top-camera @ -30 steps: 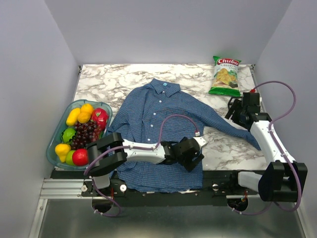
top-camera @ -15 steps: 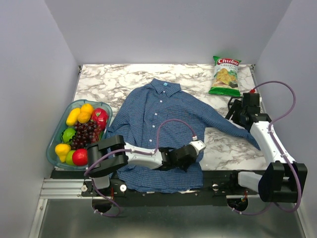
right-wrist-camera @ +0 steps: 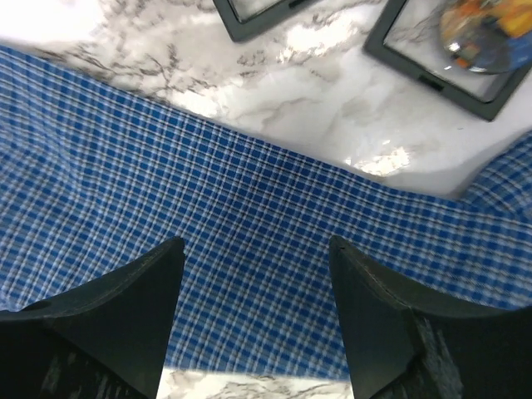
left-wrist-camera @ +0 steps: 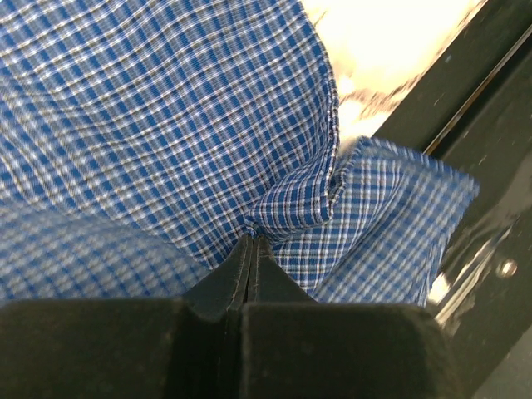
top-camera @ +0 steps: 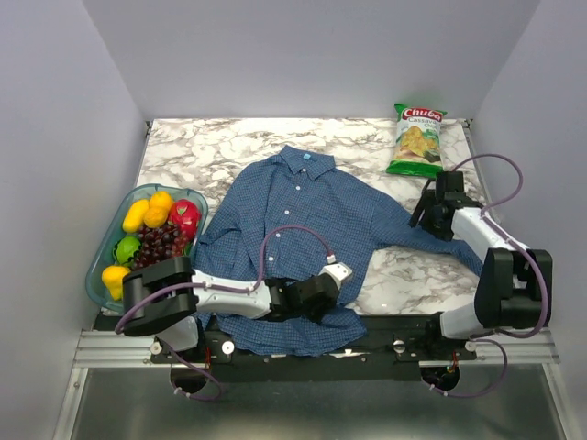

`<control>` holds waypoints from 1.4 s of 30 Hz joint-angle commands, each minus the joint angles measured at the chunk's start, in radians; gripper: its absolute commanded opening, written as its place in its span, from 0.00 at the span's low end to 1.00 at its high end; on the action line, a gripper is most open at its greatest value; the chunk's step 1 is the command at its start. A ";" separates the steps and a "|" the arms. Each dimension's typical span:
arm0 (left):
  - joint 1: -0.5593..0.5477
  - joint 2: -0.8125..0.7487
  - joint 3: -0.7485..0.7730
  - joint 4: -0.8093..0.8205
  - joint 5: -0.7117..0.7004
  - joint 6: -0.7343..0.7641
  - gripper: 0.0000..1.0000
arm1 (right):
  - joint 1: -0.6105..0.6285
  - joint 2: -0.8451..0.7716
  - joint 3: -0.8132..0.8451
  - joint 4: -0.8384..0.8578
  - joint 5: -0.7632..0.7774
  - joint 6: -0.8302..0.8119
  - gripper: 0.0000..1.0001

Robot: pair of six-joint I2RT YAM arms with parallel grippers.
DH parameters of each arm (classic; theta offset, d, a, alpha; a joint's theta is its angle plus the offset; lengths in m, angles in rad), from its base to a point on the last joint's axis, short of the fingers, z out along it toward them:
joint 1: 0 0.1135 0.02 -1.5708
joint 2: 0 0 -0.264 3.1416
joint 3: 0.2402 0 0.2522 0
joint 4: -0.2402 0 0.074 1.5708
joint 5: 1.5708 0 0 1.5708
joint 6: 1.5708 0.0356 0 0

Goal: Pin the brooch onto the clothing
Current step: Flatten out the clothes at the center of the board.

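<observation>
The clothing (top-camera: 303, 211), a blue checked shirt, lies spread on the marble table. My left gripper (top-camera: 316, 302) is low over its near hem. In the left wrist view the left gripper (left-wrist-camera: 253, 241) is shut, with a bunched fold of the shirt (left-wrist-camera: 166, 125) pinched at its tips. My right gripper (top-camera: 427, 213) hovers over the right sleeve. It (right-wrist-camera: 256, 245) stands open above the checked sleeve (right-wrist-camera: 249, 208), holding nothing. A round glossy disc, possibly the brooch (right-wrist-camera: 486, 29), rests in a black-framed box (right-wrist-camera: 416, 62) just beyond the sleeve.
A second black-framed box (right-wrist-camera: 258, 12) sits beside the first. A glass bowl (top-camera: 99, 266) of fruit stands at the left. A green chips bag (top-camera: 417, 139) lies at the back right. The black front rail (left-wrist-camera: 490, 125) runs close to the shirt's hem.
My left gripper went from open to shut on the shirt's hem and drew back left, crumpling the hem. The right arm folded in, its gripper shifting slightly left, still open.
</observation>
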 commanded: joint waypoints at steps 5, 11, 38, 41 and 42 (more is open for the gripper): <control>-0.008 -0.157 -0.078 -0.134 -0.092 -0.056 0.00 | 0.003 0.156 0.002 0.056 -0.047 0.013 0.78; -0.008 -0.217 -0.081 -0.163 -0.114 -0.066 0.00 | 0.003 0.232 0.044 0.045 -0.062 0.026 0.77; -0.010 -0.272 0.052 -0.211 -0.146 0.001 0.73 | 0.003 0.170 0.188 -0.096 -0.050 -0.056 0.77; -0.006 -0.275 0.127 -0.222 -0.166 0.048 0.93 | 0.014 0.052 0.145 -0.103 -0.085 -0.065 0.85; -0.003 -0.270 0.156 -0.222 -0.169 0.058 0.96 | 0.023 0.023 0.133 -0.103 -0.099 -0.065 0.86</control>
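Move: Near the table's front edge, the closed left fingers already pinch the clothing's lower right side; the shirt's button row lies about 12 cm to their left and 14 cm farther out, the loose hem corner some 8 cm right and 3 cm back. The open right hand hovers about 5 cm above the middle of the right sleeve. From that hand, one brooch case lies about 9 cm ahead and 2 cm right, the other 4 cm ahead and 9 cm right. Dragging the pinched cloth about 4 cm leftward, the left hand eases up, waits nearly still, then opens wide, lets go and lifts clear, drifting back right. Meanwhile the right hand, fingers spread, drops about 4 cm onto the sleeve, pushes it some 5 cm forward towards the brooch cases, then backs off about 2 cm and rises. ##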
